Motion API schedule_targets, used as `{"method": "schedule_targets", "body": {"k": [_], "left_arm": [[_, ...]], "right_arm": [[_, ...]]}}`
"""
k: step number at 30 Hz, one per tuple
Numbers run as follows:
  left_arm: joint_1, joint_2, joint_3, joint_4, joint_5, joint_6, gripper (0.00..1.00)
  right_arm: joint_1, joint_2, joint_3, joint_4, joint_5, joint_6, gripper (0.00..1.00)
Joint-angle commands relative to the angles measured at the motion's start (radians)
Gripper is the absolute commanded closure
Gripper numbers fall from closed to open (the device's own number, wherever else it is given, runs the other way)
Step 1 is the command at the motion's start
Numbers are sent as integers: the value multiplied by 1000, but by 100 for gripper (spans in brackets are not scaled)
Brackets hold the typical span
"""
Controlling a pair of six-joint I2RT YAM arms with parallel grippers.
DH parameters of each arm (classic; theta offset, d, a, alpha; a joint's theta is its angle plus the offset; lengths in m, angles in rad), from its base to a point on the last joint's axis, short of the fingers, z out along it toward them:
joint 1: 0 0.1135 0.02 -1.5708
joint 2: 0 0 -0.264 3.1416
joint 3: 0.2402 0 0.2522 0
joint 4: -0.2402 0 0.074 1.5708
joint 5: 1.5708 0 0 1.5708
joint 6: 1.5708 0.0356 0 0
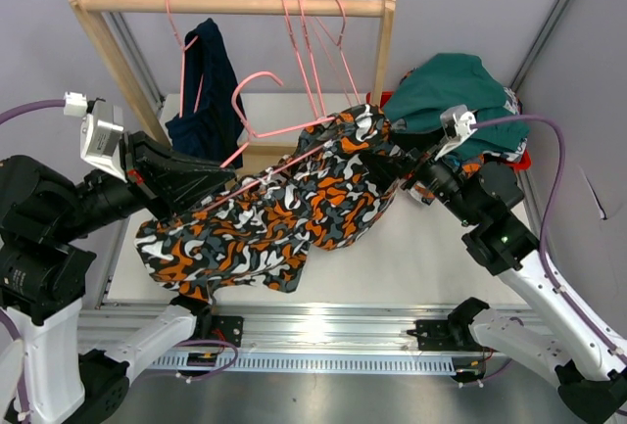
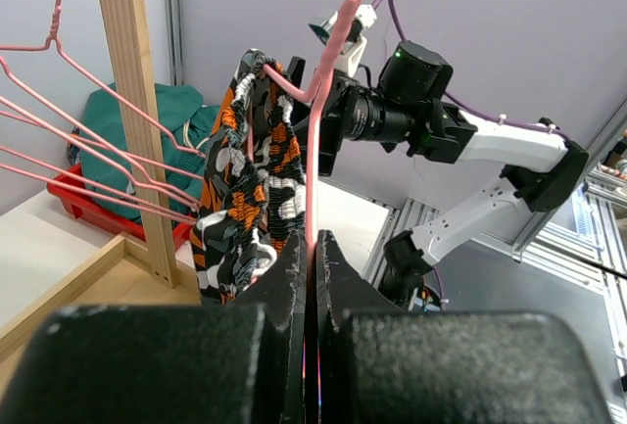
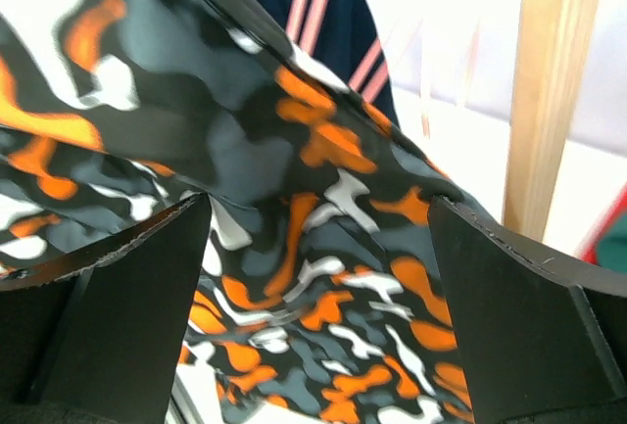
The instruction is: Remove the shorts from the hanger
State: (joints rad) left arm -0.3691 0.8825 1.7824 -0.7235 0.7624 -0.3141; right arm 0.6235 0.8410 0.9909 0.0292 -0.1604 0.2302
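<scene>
The orange-grey-black camouflage shorts (image 1: 294,209) (image 2: 250,150) (image 3: 294,130) hang stretched along a pink wire hanger (image 1: 284,130) (image 2: 333,52) held slantwise in front of the rack. My left gripper (image 1: 227,185) (image 2: 312,236) is shut on the hanger's wire at the shorts' left end. My right gripper (image 1: 407,174) (image 3: 318,204) is open at the shorts' right end. Its two fingers stand wide on either side of the fabric near the waistband. The fingertips are partly hidden by cloth in the top view.
A wooden rack (image 1: 235,3) (image 2: 137,101) (image 3: 554,81) stands at the back. On it hang navy shorts (image 1: 208,91) (image 3: 343,32) and several empty pink hangers (image 1: 318,42) (image 2: 78,150). Teal green shorts (image 1: 456,86) (image 2: 118,120) lie piled on a red bin (image 1: 519,160) (image 2: 69,194) at the back right.
</scene>
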Motion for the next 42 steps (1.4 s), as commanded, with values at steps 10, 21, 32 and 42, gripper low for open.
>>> {"method": "schedule_targets", "body": {"k": [10,21,32,42], "left_arm": [[-5,-16,-55,98,32,-29,100],[-24,-45,-155,-57,63,61,100],[-113,-80,-192,-140,-54,107,100],[-171,-99,-186,-172,-92,125,100]], "right_arm": [[136,101,15,273,99,32,100],[108,90,228,124,303,-120,100],[-142,79,423,-23,262,-88,100],[-223,167,526,-201,435,41,100]]}}
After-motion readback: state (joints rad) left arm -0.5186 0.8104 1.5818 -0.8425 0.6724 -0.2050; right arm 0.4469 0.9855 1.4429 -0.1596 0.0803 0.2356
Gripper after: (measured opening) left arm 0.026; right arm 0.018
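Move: The right end of the camo shorts' waistband lies about 5 cm left of the open right hand, roughly level in height and in reach, its cloth already between the spread fingers. The rack's right post stands some 13 cm straight ahead of that hand; the green shorts heaped in the bin are about 20 cm ahead, 22 cm to its right and well below. From the left hand, which holds the hanger, that waistband end is some 13 cm ahead, 19 cm right and 9 cm lower. The waistband's right end is pinched as the right hand slides about 5 cm left and shuts its fingers; they then keep hold and haul the cloth right and up, some 13 cm each way, easing forward and down a little last, the wrist turning clockwise. Meanwhile the left hand, still gripping the hanger, sinks about 8 cm. ##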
